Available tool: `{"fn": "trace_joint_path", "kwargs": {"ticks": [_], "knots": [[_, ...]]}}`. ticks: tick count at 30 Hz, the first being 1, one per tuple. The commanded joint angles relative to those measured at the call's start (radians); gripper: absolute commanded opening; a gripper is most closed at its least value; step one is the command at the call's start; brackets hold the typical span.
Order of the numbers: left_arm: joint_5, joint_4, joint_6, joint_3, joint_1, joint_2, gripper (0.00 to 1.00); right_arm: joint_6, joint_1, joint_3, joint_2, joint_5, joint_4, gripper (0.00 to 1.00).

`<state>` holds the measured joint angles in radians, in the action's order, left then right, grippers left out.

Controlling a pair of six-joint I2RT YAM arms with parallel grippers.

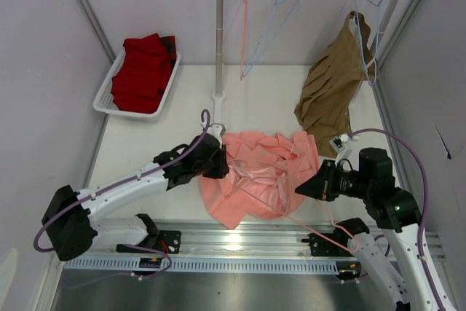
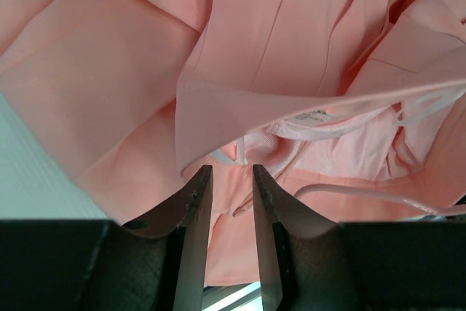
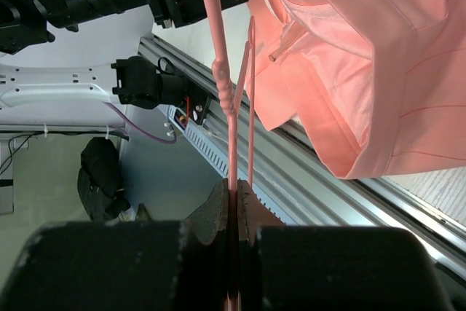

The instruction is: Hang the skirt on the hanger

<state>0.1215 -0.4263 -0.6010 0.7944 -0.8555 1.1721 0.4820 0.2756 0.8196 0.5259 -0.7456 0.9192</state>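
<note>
The salmon-pink skirt (image 1: 258,172) lies crumpled near the front edge of the table, between the two arms. My left gripper (image 1: 222,165) is at the skirt's left edge. In the left wrist view its jaws (image 2: 231,172) stand open a finger's width apart over the pleated cloth (image 2: 145,85), close to the waistband label. My right gripper (image 1: 300,189) is at the skirt's right side, shut on the thin pink wire of the hanger (image 3: 226,85), pinched between its fingertips (image 3: 234,191). The hanger (image 1: 251,186) runs across the skirt, partly hidden under the folds.
A white basket (image 1: 109,85) holding dark red cloth sits at the back left. A clothes rack pole (image 1: 219,34) stands behind the skirt, with light-blue wire hangers (image 1: 273,20) on its rail. A brown garment (image 1: 331,85) hangs at the right. A metal rail (image 1: 240,242) runs along the near edge.
</note>
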Motion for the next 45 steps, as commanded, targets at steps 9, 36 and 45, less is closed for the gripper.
{"fn": "trace_joint_path", "kwargs": {"ticks": [9, 36, 45], "knots": [[0.076, 0.064, 0.021, 0.036, -0.005, 0.081, 0.34, 0.064, 0.062, -0.043, -0.033, 0.086, -0.144, 0.00], [0.110, 0.182, 0.009, -0.014, -0.007, 0.182, 0.17, 0.119, 0.335, -0.129, -0.035, 0.443, -0.290, 0.00], [0.104, 0.178, 0.012, -0.020, -0.007, 0.166, 0.05, 0.138, 0.378, -0.143, -0.029, 0.440, -0.324, 0.00]]}}
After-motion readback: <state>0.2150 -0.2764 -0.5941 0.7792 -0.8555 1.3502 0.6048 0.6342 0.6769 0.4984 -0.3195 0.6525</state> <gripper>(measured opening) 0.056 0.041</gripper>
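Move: The left fingers, part open, hang just short of the skirt's waistband edge, which lies some 3 cm ahead, 1 cm right and 4 cm below. The hanger's far end stands about 5 cm to that hand's right, 1 cm ahead and 4 cm lower; the rack foot is roughly 18 cm ahead, 3 cm left, 10 cm down. From the right hand, already holding the hanger near its neck, the waistband edge is about 14 cm ahead, 18 cm left and 15 cm below. Down and forward, about 5 cm in all, the left hand eases its fingertips onto the skirt's waistband edge, then shuts them to pinch the cloth. Meanwhile the right hand, still gripping the hanger, sinks some 3 cm while working forward and left about as much, swinging roughly 10 degrees, and brings the hanger's far end closer to the left fingers at the waistband's mouth. ##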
